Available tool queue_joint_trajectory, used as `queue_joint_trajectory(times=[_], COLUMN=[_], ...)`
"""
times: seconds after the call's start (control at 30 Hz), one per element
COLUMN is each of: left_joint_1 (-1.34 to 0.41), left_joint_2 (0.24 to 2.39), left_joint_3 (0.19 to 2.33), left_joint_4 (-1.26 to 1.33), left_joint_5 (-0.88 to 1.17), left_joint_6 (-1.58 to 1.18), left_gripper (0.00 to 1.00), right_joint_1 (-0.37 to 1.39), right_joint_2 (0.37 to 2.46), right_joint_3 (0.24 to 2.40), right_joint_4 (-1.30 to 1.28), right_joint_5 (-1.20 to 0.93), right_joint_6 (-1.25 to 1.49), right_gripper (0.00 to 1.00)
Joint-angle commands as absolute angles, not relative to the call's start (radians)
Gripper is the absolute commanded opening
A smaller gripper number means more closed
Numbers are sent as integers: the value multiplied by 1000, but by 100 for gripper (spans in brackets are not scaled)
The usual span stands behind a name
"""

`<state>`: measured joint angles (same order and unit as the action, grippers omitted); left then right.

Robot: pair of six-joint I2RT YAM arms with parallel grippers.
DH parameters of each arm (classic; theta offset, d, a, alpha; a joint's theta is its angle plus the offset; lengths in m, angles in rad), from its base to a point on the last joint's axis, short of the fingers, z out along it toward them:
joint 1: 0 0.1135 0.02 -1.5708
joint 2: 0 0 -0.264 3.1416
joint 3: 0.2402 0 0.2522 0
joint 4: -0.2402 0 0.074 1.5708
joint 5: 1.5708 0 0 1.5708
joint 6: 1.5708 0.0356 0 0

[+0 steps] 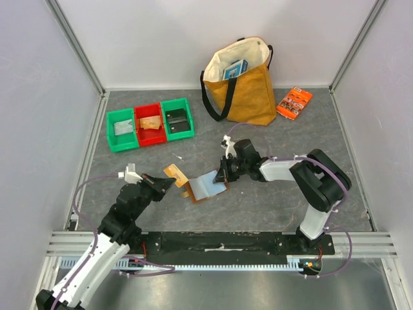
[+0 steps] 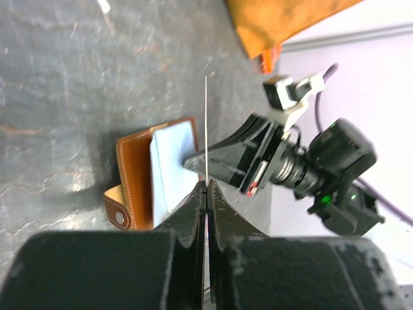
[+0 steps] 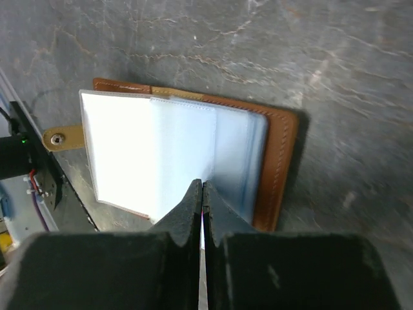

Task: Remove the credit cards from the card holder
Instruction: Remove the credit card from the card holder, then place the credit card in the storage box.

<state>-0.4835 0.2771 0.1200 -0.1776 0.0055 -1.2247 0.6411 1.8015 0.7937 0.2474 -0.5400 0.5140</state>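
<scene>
The brown card holder point(image 1: 205, 187) lies open mid-table with its pale grey-blue pockets point(image 3: 174, 148) up and its tab point(image 3: 61, 137) toward the left arm. My right gripper point(image 1: 222, 177) is shut at the holder's right edge, pinching a thin pocket leaf point(image 3: 202, 184). My left gripper point(image 1: 169, 181) is shut on a tan credit card point(image 1: 173, 172), held just left of the holder and clear of it. In the left wrist view that card point(image 2: 206, 123) shows edge-on as a thin pale line rising from the closed jaws point(image 2: 206, 184), with the holder point(image 2: 139, 174) and the right gripper point(image 2: 191, 161) beyond.
Three small bins stand at the back left: green point(image 1: 120, 129), red point(image 1: 149, 124), green point(image 1: 177, 118), each with something inside. A mustard tote bag point(image 1: 242, 90) stands at the back centre, with an orange printed packet point(image 1: 294, 102) to its right. Walls close off three sides.
</scene>
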Motion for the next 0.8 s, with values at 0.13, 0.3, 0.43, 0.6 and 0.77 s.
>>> queue_joint_trajectory(times=[0.13, 0.3, 0.43, 0.6, 0.77], left_joint_1=[-471, -419, -330, -227, -183], left_joint_2=[365, 578, 741, 920, 1121], left_joint_3=[276, 334, 368, 411, 517], left_joint_4=[-105, 115, 245, 397, 462], left_joint_5=[-253, -293, -304, -327, -383], left_joint_6=[-1210, -1175, -1210, -1276, -1282], left_gripper=[2, 2, 2, 2, 2], right_joint_1=[624, 609, 588, 568, 561], right_joint_2=[1492, 1303, 1180, 1060, 976], right_joint_3=[778, 765, 739, 707, 678], right_joint_4=[121, 48, 3, -51, -63], right_joint_5=[-322, -207, -135, -57, -6], right_joint_6=[463, 427, 400, 394, 370], right_gripper=[37, 61, 79, 98, 98])
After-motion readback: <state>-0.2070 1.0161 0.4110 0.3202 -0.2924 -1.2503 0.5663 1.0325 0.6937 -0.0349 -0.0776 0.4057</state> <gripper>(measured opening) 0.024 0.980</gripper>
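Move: About 23 cm ahead of the left hand, 10 cm to its left and some 8 cm below lies the red bin; that hand already holds the orange card clear of the holder. A green bin adjoins the red one on either side, about 11 cm farther left and 9 cm farther right. The open card holder lies some 12 cm right of the left hand and 3 cm back; from the right fingertips it is 6 cm left, 3 cm back. Carrying the orange card in its shut fingers, the left hand first rises about 5 cm, then travels level forward some 15 cm and left 9 cm towards the red bin, swinging counter-clockwise about 30 degrees. Meanwhile the right fingertips come free of the clear sleeve and open wide as that hand rises roughly 17 cm and backs off 10 cm to the right. ##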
